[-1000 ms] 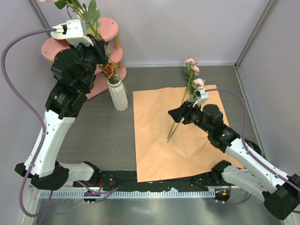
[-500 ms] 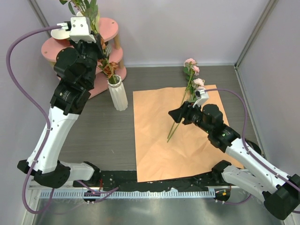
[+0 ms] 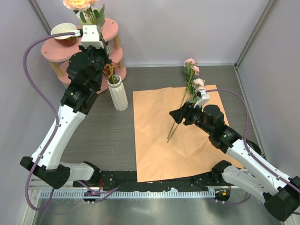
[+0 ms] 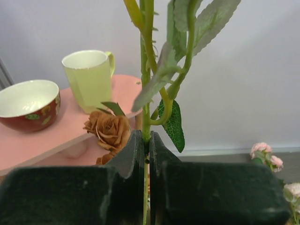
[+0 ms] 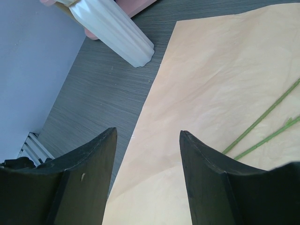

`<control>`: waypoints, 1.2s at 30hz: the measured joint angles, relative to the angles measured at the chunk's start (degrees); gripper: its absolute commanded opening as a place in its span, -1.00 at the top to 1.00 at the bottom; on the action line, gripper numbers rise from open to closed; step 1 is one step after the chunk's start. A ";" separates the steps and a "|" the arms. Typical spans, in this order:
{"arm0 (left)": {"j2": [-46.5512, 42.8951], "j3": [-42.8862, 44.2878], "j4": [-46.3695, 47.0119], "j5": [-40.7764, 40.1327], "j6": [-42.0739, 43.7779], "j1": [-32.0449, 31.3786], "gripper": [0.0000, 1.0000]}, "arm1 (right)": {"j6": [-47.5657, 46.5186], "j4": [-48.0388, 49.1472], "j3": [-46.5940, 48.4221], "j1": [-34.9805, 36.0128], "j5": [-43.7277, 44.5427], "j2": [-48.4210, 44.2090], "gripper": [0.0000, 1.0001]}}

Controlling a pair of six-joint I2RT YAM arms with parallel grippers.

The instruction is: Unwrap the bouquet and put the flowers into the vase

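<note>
The bouquet's tan-orange paper (image 3: 164, 145) lies spread flat on the table. Pink flowers (image 3: 193, 75) rest on its far right part, their stems (image 5: 262, 123) running down across it. The white ribbed vase (image 3: 117, 94) stands left of the paper with a rust rose (image 4: 110, 130) in it. My left gripper (image 4: 146, 136) is raised above and behind the vase, shut on the green stem of a leafy, peach-headed flower (image 3: 78, 3). My right gripper (image 5: 147, 134) hovers open over the paper near the stems, nothing between its fingers.
A pink three-tier stand (image 3: 111, 29) sits at the back left, behind the vase, carrying a yellow-green mug (image 4: 90, 76) and a red-brown bowl (image 4: 26, 102). Grey walls close the back and both sides.
My left arm has swung right and lower with the flower, bringing its peach head into view at the top. The right arm has not moved.
</note>
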 measured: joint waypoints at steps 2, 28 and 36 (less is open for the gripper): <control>-0.13 -3.69 0.76 -0.44 -0.33 0.07 1.00 | 0.02 0.00 0.00 0.00 0.00 0.00 -0.23; -4.46 -26.56 3.43 -3.65 -10.25 1.57 -0.99 | 0.68 0.04 -0.13 0.00 0.04 0.85 -0.23; -18.29 -28.02 -4.90 1.40 -17.33 1.62 -0.99 | 1.07 -1.51 -0.13 0.00 3.15 6.60 -0.22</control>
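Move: The left hand holds the peach rose's stem high up, the stem's cut end about at the vase mouth. The vase's middle is about 10 cm ahead, 2 cm right and 42 cm below. The brown roses in it are some 11 cm ahead, 3 cm left and 12 cm below the hand; the pink shelf is roughly 18 cm ahead, 11 cm left and 38 cm lower. From the idle right hand the vase lies about 23 cm ahead, 27 cm left and 12 cm below. Straight down, the left hand lowers the peach rose's stem about 18 cm into the vase beside the brown roses, easing slightly forward and tipping nose-down. Its fingers then open wide, and it backs off about 8 cm towards its base while rising and rolling left side down. Late on, the open right hand starts sinking over the paper. ##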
